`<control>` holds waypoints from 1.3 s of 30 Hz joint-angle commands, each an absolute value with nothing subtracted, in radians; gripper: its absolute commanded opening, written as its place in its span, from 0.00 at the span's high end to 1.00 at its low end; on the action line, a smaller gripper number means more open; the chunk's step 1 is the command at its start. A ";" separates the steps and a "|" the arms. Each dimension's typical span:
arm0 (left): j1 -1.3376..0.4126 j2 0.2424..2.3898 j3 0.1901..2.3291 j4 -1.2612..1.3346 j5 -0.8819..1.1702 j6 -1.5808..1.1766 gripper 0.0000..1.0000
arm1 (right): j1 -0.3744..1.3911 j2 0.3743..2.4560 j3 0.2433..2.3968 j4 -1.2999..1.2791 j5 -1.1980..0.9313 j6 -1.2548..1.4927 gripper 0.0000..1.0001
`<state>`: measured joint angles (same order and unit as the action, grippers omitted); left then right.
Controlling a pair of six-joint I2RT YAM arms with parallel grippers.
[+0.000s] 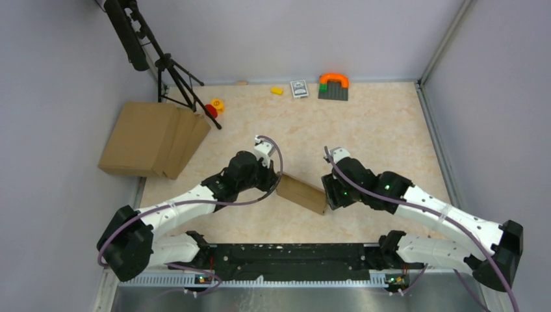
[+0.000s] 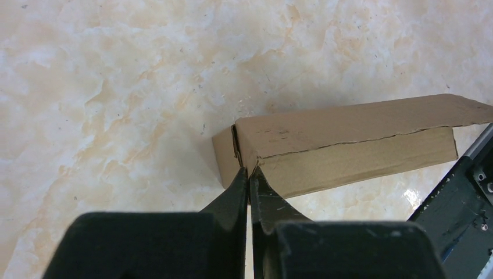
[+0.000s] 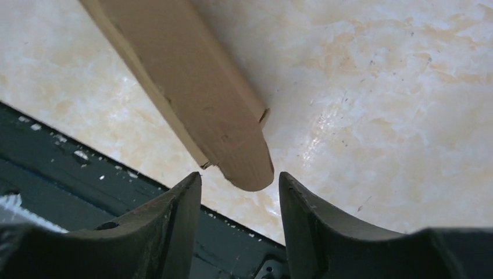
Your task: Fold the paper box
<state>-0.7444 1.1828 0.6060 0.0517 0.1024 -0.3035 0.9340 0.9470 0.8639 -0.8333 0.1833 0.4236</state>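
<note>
The paper box [image 1: 302, 192] is a long, shallow brown cardboard piece that hangs tilted between my two arms near the table's front. My left gripper [image 1: 276, 177] is shut, and its tips pinch the wall edge at the box's left end corner [image 2: 250, 170]. The box [image 2: 349, 139] stretches away to the right in the left wrist view. My right gripper [image 1: 328, 198] stands open at the other end. A rounded tab of the box [image 3: 247, 168] pokes just between the tips of the right gripper [image 3: 240, 177], touching neither finger.
A pile of flat cardboard [image 1: 153, 138] lies at the back left beside a black tripod [image 1: 172, 71]. Small toys [image 1: 213, 107], a yellow block [image 1: 277, 90], a card pack [image 1: 299, 88] and a grey baseplate [image 1: 333, 91] line the far edge. The black base rail [image 1: 292, 257] runs along the near edge.
</note>
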 commanded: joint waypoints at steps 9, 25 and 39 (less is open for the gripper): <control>-0.759 1.185 0.685 -0.017 0.061 -0.279 0.98 | 0.952 1.036 0.864 -0.775 0.375 0.486 0.62; -0.782 1.209 0.718 -0.039 0.052 -0.294 0.97 | 0.955 1.039 0.834 -0.695 0.382 0.568 0.77; -0.790 1.211 0.734 -0.063 0.035 -0.292 0.98 | 0.956 1.075 0.829 -0.785 0.478 0.636 0.81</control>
<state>-0.7845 1.2095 0.6918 -0.0689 0.0505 -0.2893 0.9474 1.0824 0.8291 -0.7792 0.4286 0.6044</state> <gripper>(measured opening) 0.026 0.232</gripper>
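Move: From the right hand, half open, the end tab of the box's lid lies about 3 cm below, 2 cm ahead and 1 cm to the left. The middle of the box is some 5 cm ahead and 9 cm left of that hand. The left fingers are already at the box's far-left corner; the tab lies from that hand about 15 cm to the right and 6 cm back, and the box's middle 7 cm right and 3 cm back. The right fingers close in on both sides of the lid's end tab, narrowing from about half open to a quarter, with a brief easing open on the way. The hand goes forward and down, about 3 cm each, edging right at the end and turning some 15 degrees clockwise. The left hand stays almost in place, its fingers nearly shut at the box corner. ##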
